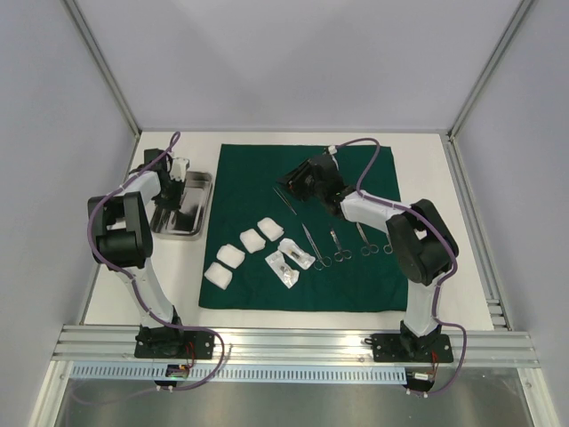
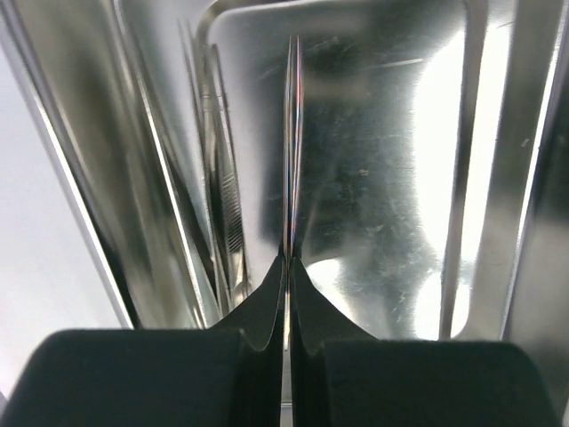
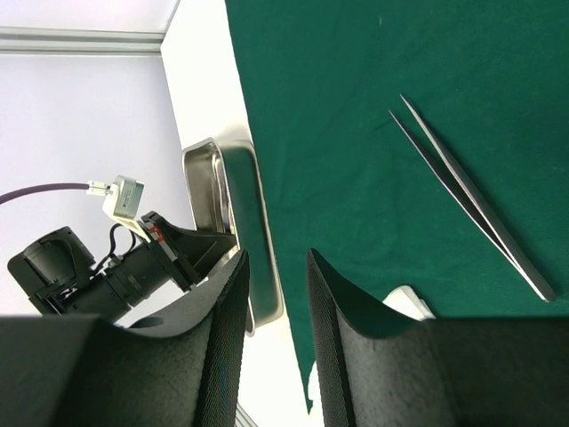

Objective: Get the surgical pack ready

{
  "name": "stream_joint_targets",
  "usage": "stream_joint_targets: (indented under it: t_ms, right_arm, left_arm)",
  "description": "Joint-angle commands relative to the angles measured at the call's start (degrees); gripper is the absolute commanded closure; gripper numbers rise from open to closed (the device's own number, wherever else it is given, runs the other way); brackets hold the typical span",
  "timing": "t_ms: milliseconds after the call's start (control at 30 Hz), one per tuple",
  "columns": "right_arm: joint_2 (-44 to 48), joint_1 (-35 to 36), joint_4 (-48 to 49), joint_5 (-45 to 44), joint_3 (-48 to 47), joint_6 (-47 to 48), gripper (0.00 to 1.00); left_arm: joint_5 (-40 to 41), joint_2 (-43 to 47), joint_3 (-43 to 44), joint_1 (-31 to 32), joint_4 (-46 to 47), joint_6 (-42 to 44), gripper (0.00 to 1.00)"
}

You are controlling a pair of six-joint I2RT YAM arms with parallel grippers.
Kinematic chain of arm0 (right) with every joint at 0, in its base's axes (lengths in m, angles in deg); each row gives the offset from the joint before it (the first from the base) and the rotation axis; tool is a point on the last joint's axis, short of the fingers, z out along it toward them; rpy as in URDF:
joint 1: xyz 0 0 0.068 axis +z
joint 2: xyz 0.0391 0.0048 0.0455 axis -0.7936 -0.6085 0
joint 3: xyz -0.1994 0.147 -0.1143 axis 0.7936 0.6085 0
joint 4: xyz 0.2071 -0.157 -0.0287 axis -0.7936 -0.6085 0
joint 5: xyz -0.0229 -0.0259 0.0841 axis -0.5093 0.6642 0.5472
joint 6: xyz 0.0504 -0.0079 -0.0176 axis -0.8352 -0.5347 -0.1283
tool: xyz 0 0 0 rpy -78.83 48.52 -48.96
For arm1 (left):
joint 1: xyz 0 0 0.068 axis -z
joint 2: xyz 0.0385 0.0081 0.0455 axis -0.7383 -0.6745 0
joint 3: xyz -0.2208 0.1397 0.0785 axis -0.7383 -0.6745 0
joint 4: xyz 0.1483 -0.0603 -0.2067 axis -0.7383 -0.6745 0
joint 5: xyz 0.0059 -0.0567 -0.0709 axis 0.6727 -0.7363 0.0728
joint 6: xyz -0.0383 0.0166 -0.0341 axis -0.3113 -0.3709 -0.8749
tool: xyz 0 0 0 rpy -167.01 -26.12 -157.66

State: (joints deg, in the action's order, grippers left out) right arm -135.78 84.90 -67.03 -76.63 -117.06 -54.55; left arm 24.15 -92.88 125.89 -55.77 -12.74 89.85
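The dark green cloth [image 1: 302, 285] lies flat mid-table. On it are several white gauze squares [image 1: 242, 249], two clear packets [image 1: 288, 260], tweezers [image 1: 284, 197] and a row of slim scissor-like instruments [image 1: 342, 244]. The steel tray [image 1: 197, 189] stands left of the cloth. My left gripper [image 1: 174, 190] reaches down into the tray [image 2: 391, 178]; its jaws are shut, tips [image 2: 290, 260] at the mirror-like floor, with a slim ribbed instrument [image 2: 224, 200] lying beside them. My right gripper [image 1: 300, 183] hovers over the cloth's far part, open and empty [image 3: 276, 267], with the tweezers [image 3: 471, 200] just on its near side.
Aluminium posts and grey walls close in the table on three sides. A rail runs along the near edge by the arm bases. In the right wrist view the tray [image 3: 240, 205] and the left arm's wrist [image 3: 133, 267] show beyond the cloth's edge [image 3: 267, 178].
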Motion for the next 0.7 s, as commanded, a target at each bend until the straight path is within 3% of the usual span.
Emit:
stream_joint_targets:
  t_ms: [0,267,500,667]
  right_arm:
    - [3.34,-0.21,0.99,-0.25,0.45,2.10,0.66]
    - [3.08,-0.21,-1.82,-1.92,0.10,5.70,0.66]
    - [1.50,-0.13,-16.30,-9.46,-7.54,19.31,0.65]
    - [-1.57,-0.13,-23.26,-10.45,-15.18,31.97,0.65]
  left_arm:
    - [1.81,0.83,0.16,-1.22,1.02,-1.95,1.00]
    - [1.20,0.92,0.25,-1.75,1.02,-2.04,1.00]
    - [-1.09,2.15,0.16,-1.75,0.75,-1.86,0.81]
    - [-1.09,4.08,0.08,-1.75,0.75,-1.34,0.76]
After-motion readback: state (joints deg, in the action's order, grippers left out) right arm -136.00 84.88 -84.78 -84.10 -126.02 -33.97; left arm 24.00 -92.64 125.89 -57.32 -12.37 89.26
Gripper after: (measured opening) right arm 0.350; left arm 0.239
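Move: The tweezers shut in the left fingers already lie low in the tray; the tweezers laid down earlier have their middle about 2 cm to the left and 3 cm ahead of that hand, and the tray's left rim is some 5 cm to its left. The last tweezers on the cloth lie about 12 cm below the right hand and 2 cm back, 1 cm left. From that hand the nearest gauze is roughly 10 cm back and 5 cm left, the long scissors 15 cm back and 7 cm right. The tweezers in the tray are shifted about 1 cm left by the left hand, up against the ones already there; it then stops and opens its fingers partway, letting them go. Meanwhile the right hand, empty and half open, moves some 3 cm right above the last tweezers, dipping about 2 cm and coming half of that back up, while its wrist rolls over 20 degrees so the fingers swing from pointing left towards straight down. ##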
